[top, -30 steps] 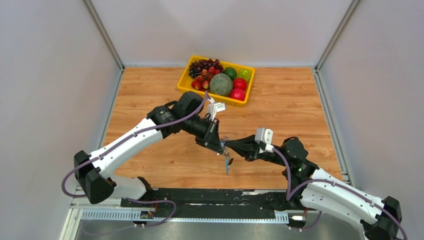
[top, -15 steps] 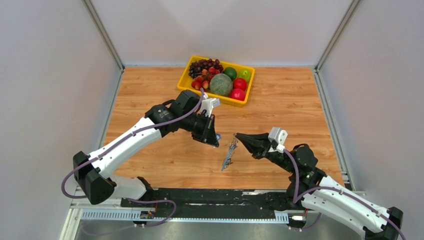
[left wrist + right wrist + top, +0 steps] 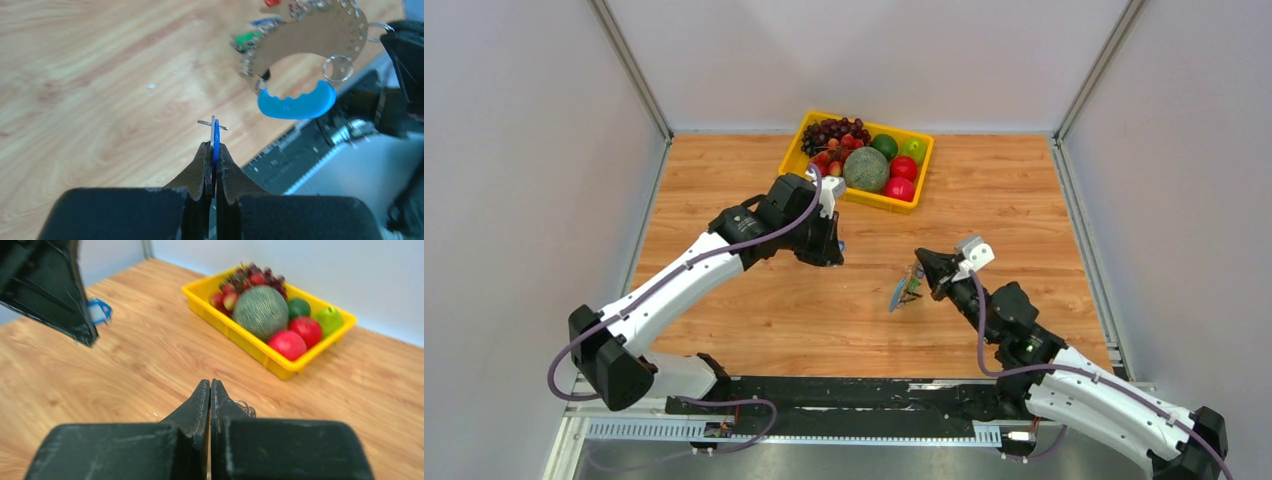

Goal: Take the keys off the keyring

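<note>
My left gripper [image 3: 213, 145] is shut on a small blue-headed key [image 3: 216, 134], held edge-on, free of the keyring and above the table. In the top view this gripper [image 3: 836, 250] hangs left of centre. The keyring [image 3: 305, 40], a curved perforated band with a bright blue section [image 3: 297, 102], hangs in the air and carries green [image 3: 245, 38] and blue [image 3: 263, 22] keys. My right gripper [image 3: 921, 265] is shut on the keyring [image 3: 907, 287] at its top end. In the right wrist view only a wire loop [image 3: 246, 408] shows beside the shut fingers [image 3: 210, 381].
A yellow tray [image 3: 793, 160] of fruit, with a melon [image 3: 865, 168], grapes and apples, stands at the back centre. The same tray [image 3: 280, 367] lies ahead of the right gripper. The black base rail [image 3: 844, 395] runs along the near edge.
The two grippers have drawn apart. The left one went back and slightly left with the blue key. The right one carried the keyring to the right and lower.
</note>
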Available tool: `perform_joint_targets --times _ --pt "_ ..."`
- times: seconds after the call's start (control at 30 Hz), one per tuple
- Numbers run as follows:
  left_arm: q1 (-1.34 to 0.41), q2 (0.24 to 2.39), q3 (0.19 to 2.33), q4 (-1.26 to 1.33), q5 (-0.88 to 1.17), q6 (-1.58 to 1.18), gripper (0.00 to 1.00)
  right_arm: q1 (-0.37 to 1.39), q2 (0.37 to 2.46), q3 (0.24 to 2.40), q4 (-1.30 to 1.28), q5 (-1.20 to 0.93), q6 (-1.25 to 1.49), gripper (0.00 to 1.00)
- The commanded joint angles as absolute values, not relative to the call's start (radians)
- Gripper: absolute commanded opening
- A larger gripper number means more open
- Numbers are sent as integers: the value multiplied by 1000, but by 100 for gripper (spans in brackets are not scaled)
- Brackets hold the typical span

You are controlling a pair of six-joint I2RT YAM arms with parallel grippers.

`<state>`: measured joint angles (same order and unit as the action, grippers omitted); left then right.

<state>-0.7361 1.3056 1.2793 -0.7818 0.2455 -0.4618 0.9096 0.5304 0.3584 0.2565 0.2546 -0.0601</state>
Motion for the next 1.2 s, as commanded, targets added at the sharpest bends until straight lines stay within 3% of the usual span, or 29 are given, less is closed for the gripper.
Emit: perform_joint_targets --times 0.0,0.3,0.5,0.63,0.7,0.77,0.8,0.87,1.17 --pt "-686 1362 1218 -646 91 -414 0 863 624 404 237 369 -20 0" --pt "-485 1448 918 -114 102 -510 0 789 818 446 330 208 45 0" --pt "-339 1646 937 53 154 -569 3 769 1008 521 422 110 68 0" --pt "-310 1726 995 39 191 -556 19 767 1130 597 442 54 51 0" --pt "-307 1730 1003 29 190 -548 34 766 1176 619 460 34 49 0" --pt "-307 1713 997 34 198 -536 55 766 1216 642 474 21 50 0" --pt "-307 1705 988 45 217 -520 86 765 1237 655 479 19 53 0" --pt "-307 1669 969 47 227 -502 98 765 1288 684 482 17 63 0" --pt "-306 1302 780 31 101 -494 100 765 1543 831 528 -121 141 0"
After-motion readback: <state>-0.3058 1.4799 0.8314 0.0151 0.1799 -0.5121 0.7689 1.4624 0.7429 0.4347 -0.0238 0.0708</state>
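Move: My left hand holds the blue key tag. Its put-down spot on bare wood lies about 18 cm ahead, 9 cm left and 20 cm below. The basket's middle is some 20 cm beyond that spot and 11 cm to its right; the keyring hangs about 13 cm right of my left hand, 5 cm back and 3 cm lower. My right hand grips the keyring, bound for open wood roughly 12 cm ahead, 13 cm left and 21 cm below. I carry the blue tag forward and down with my left hand, about 18 cm each way and 9 cm left, turning some 30 degrees counter-clockwise. Low over the wood I open my fingers wide to let it go, then rise 6 cm. With my right hand I keep the keyring pinched, first sinking and reaching ahead, then swinging left and forward while tipping the fingers down. ##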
